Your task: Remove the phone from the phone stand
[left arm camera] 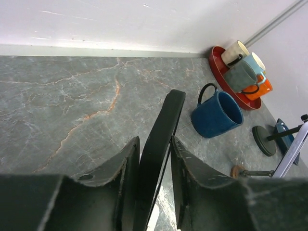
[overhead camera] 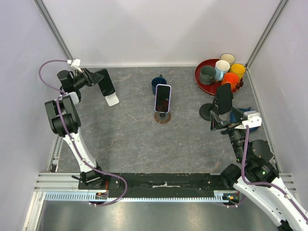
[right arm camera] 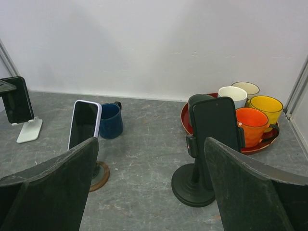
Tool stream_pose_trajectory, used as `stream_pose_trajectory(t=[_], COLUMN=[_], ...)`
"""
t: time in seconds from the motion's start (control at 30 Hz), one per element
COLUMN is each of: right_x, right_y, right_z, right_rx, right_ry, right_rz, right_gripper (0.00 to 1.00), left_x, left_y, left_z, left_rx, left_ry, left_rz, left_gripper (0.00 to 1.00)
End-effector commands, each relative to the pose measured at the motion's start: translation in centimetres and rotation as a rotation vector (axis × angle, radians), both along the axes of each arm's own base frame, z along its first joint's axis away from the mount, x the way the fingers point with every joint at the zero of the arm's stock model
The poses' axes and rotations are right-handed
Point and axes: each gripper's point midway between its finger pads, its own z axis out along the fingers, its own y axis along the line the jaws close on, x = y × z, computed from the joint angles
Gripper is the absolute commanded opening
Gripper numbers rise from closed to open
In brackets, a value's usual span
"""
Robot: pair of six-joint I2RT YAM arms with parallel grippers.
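Observation:
Three phones stand on stands. A black phone [overhead camera: 104, 82] leans on a white stand [overhead camera: 112, 100] at the far left. My left gripper [overhead camera: 94, 77] is closing on it, and its edge [left arm camera: 161, 139] shows between the fingers in the left wrist view. It still rests on the stand. A lavender-cased phone [overhead camera: 162, 98] sits on a wooden-based stand [overhead camera: 162, 118] in the middle. Another black phone [overhead camera: 224, 98] sits clamped on a black round-based stand [overhead camera: 207, 111]. My right gripper [overhead camera: 220, 124] is open and empty just in front of that stand [right arm camera: 192, 185].
A blue mug [overhead camera: 159, 84] stands behind the middle phone. A red tray [overhead camera: 198, 72] with several mugs sits at the back right corner. Walls close in the table on three sides.

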Motion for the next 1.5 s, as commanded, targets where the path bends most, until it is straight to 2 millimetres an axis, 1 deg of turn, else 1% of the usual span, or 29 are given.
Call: stream_pose_trajectory(t=[0.0, 0.07, 0.13, 0.17, 0.23, 0.47, 0.53, 0.57, 0.6, 0.73, 0.77, 0.8, 0.83, 0.9, 0.93, 0.97, 1.03, 1.07, 1.1, 1.13, 1.17, 1.2, 1.27, 1.3, 1.33, 1.37, 1.4, 1.43, 1.47], right_x=[0.0, 0.0, -0.1, -0.1, -0.1, -0.3, -0.4, -0.4, -0.4, -0.5, -0.6, -0.6, -0.6, -0.7, -0.7, -0.7, -0.8, -0.8, -0.8, -0.8, -0.9, -0.9, -0.9, -0.9, -1.0, -0.9, -1.0, -1.0, -1.0], right_y=[0.4, 0.4, 0.4, 0.4, 0.4, 0.4, 0.4, 0.4, 0.4, 0.4, 0.4, 0.4, 0.5, 0.6, 0.7, 0.7, 0.8, 0.8, 1.0, 1.2, 1.3, 1.4, 1.6, 1.7, 1.8, 1.9, 2.1, 2.3, 3.1], right_z=[0.5, 0.6, 0.7, 0.7, 0.7, 0.9, 1.0, 1.0, 1.0, 1.2, 1.2, 1.2, 1.3, 1.3, 1.4, 1.4, 1.4, 1.4, 1.4, 1.5, 1.6, 1.5, 1.5, 1.6, 1.6, 1.5, 1.7, 1.8, 1.5], right_rx=[-0.001, 0.002, 0.004, 0.004, 0.007, 0.014, 0.017, 0.014, 0.017, 0.021, 0.020, 0.021, 0.022, 0.023, 0.026, 0.025, 0.025, 0.024, 0.024, 0.024, 0.025, 0.022, 0.016, 0.016, 0.014, 0.011, 0.035, 0.036, 0.028], right_ry=[-0.018, -0.020, -0.022, -0.023, -0.022, -0.030, -0.034, -0.032, -0.033, -0.036, -0.037, -0.038, -0.038, -0.039, -0.041, -0.040, -0.038, -0.036, -0.033, -0.035, -0.035, -0.033, -0.033, -0.033, -0.034, -0.028, -0.020, -0.021, -0.001], right_rz=[0.018, 0.019, 0.019, 0.022, 0.021, 0.030, 0.034, 0.033, 0.037, 0.039, 0.040, 0.043, 0.045, 0.055, 0.058, 0.059, 0.068, 0.068, 0.074, 0.087, 0.092, 0.098, 0.108, 0.111, 0.118, 0.123, 0.132, 0.147, 0.179], right_gripper=[0.98, 0.98, 0.98, 0.98, 0.98, 0.98, 0.98, 0.98, 0.98, 0.98, 0.98, 0.98, 0.98, 0.98, 0.98, 0.98, 0.98, 0.98, 0.98, 0.98, 0.98, 0.98, 0.98, 0.98, 0.98, 0.98, 0.98, 0.98, 0.98], left_x=[0.0, -0.1, -0.2, -0.3, -0.3, -1.0, -1.2, -1.2, -1.2, -1.4, -1.5, -1.6, -1.8, -2.2, -2.6, -3.1, -3.6, -4.3, -4.7, -4.7, -5.5, -5.8, -6.3, -7.1, -7.6, -8.0, -9.0, -9.5, -10.0], left_y=[-0.7, -0.7, -0.8, -0.8, -0.8, -1.0, -1.0, -0.8, -0.8, -0.5, -0.4, -0.4, -0.4, -0.4, -0.4, -0.6, -0.7, -1.2, -1.9, -2.0, -2.5, -4.0, -4.9, -6.3, -6.8, -7.4, -8.1, -8.3, -8.5], left_z=[1.8, 2.1, 2.6, 2.7, 3.2, 5.1, 6.0, 6.3, 6.3, 7.7, 7.8, 8.2, 9.2, 10.0, 11.4, 11.4, 12.6, 13.4, 13.9, 14.1, 15.2, 15.5, 15.5, 16.8, 16.6, 16.9, 18.2, 17.6, 17.6], left_rx=[0.016, 0.024, 0.028, 0.029, 0.028, 0.050, 0.064, 0.074, 0.084, 0.118, 0.120, 0.127, 0.135, 0.135, 0.139, 0.124, 0.121, 0.119, 0.118, 0.115, 0.126, 0.124, 0.114, 0.104, 0.087, 0.053, 0.037, 0.019, -0.009], left_ry=[-0.048, -0.057, -0.067, -0.069, -0.074, -0.123, -0.144, -0.155, -0.160, -0.194, -0.196, -0.210, -0.232, -0.249, -0.273, -0.266, -0.297, -0.306, -0.312, -0.308, -0.328, -0.322, -0.283, -0.301, -0.279, -0.258, -0.270, -0.224, -0.195], left_rz=[-0.047, -0.046, -0.050, -0.052, -0.051, -0.044, -0.035, -0.022, -0.014, 0.017, 0.027, 0.033, 0.049, 0.067, 0.089, 0.095, 0.132, 0.143, 0.144, 0.177, 0.188, 0.173, 0.198, 0.182, 0.189, 0.187, 0.182, 0.198, 0.210], left_gripper=[0.32, 0.30, 0.23, 0.17, 0.13, 0.07, 0.05, 0.02, 0.02, 0.02, 0.02, 0.02, 0.02, 0.02, 0.02, 0.02, 0.02, 0.02, 0.02, 0.02, 0.02, 0.02, 0.02, 0.02, 0.02, 0.02, 0.02, 0.02, 0.02])
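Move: The black phone on the white stand already has its left edge between the left hand's open fingers; its middle lies about 3 cm right, 2 cm back and 3 cm below. The stand's base is some 13 cm down, 5 cm back and 3 cm right. The blue mug stands roughly 29 cm right and 2 cm ahead, the purple-framed phone 32 cm right and 11 cm back. From the right hand, the black phone is about 30 cm ahead and 48 cm left, lower. The black phone's upper left edge is pinched between the left fingers, which close from about half open while the hand stays nearly in place. Then the hand lifts the phone, slowly at first and then faster, almost 14 cm up, drawing back and, late on, swinging right some 7 cm each; the wrist tips the fingers upward by roughly 10 degrees. ##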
